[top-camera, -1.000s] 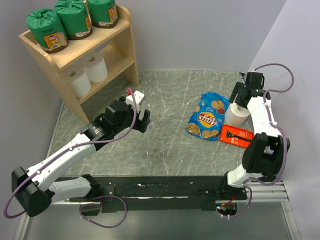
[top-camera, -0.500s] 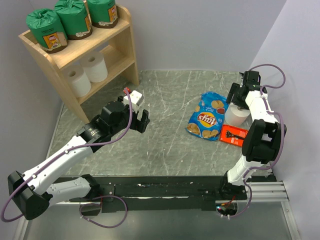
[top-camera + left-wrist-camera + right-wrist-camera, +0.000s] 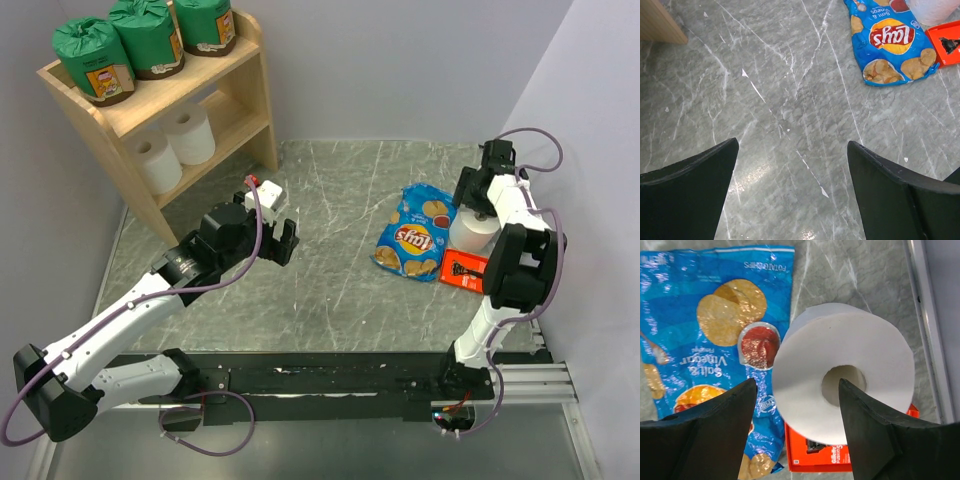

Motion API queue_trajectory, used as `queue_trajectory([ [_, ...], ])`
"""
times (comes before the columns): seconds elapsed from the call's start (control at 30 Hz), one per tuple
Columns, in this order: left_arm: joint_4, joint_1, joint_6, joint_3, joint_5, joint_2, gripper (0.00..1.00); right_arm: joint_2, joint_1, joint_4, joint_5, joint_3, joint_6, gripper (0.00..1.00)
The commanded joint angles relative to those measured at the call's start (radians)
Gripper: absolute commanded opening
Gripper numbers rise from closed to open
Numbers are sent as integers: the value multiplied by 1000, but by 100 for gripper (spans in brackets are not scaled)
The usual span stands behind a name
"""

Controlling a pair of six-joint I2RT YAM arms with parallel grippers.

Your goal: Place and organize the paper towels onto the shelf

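The wooden shelf (image 3: 252, 110) stands at the far left. Three green-wrapped rolls (image 3: 148, 38) sit on its top tier and two bare white rolls (image 3: 175, 148) on its lower tier. A third white roll (image 3: 473, 230) stands upright on the table at the right, its hollow core up; it also shows in the right wrist view (image 3: 860, 345). My right gripper (image 3: 478, 198) hovers just above this roll, open, its fingers (image 3: 715, 425) apart over it and not touching it. My left gripper (image 3: 278, 235) is open and empty over bare table mid-left (image 3: 792, 145).
A blue chip bag (image 3: 413, 233) lies left of the white roll, touching it (image 3: 705, 325). A flat red packet (image 3: 470, 270) lies partly under the roll's near side (image 3: 815, 455). The right wall and table edge rail (image 3: 927, 315) are close. A shelf foot (image 3: 660, 22) is near my left gripper.
My right arm has folded in and its gripper has settled more directly above the white roll. My left gripper has barely moved, staying open.
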Motion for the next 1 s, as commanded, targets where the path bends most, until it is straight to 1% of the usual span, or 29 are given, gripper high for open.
queue_trajectory([
  [0.0, 31, -4, 10, 19, -15, -26, 96, 33, -3, 5, 28, 48, -13, 73],
  [0.1, 36, -4, 10, 14, -19, -29, 96, 53, -3, 1, 38, 54, -18, 72],
  [0.2, 34, -4, 11, 12, -27, -27, 97, 57, -2, -1, 40, 60, -24, 67],
  [0.23, 33, -4, 13, 12, -30, -27, 96, 57, -2, -1, 46, 60, -27, 62],
  [0.3, 31, -4, 15, 14, -44, -26, 96, 51, -2, -7, 75, 66, -33, 56],
  [0.33, 30, -4, 15, 14, -50, -26, 96, 48, -2, -13, 81, 71, -38, 51],
  [0.43, 28, -4, 18, 14, -82, -24, 97, 24, 3, -10, 94, 71, -49, 42],
  [0.57, 39, -4, 19, 5, -126, -38, 97, -12, 23, -38, 120, 97, -52, 41],
  [0.67, 68, -4, 27, -12, -180, -78, 97, -42, 58, -58, 166, 126, -49, 41],
  [0.7, 76, -4, 27, -15, -227, -85, 97, -50, 69, -81, 172, 138, -47, 41],
  [0.8, 103, -4, 30, -32, -286, -121, 97, -91, 130, -101, 158, 177, -33, 41],
  [0.87, 128, -4, 30, -50, -352, -150, 96, -113, 203, -102, 158, 194, -29, 41],
  [0.9, 137, -2, 30, -57, -375, -161, 96, -114, 217, -107, 163, 210, -21, 41],
  [0.93, 146, -2, 30, -70, -425, -170, 96, -110, 298, -105, 161, 214, -18, 41],
  [0.97, 157, -2, 30, -75, -453, -185, 96, -105, 328, -104, 161, 217, -12, 41],
])
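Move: The paper towel stands under the right hand, its middle some 4 cm to the right, straight ahead at 0 cm and about 7 cm down, one finger over its core. The chip bag lies about 9 cm left and 1 cm farther out, the red box roughly 7 cm back and 3 cm right, both about 11 cm down. From the left hand, the towel is some 42 cm right, 15 cm ahead and 20 cm down. Right hand sinks, pinches the towel's left wall, lifts about 7 cm and swings left; left hand rises leftward. ##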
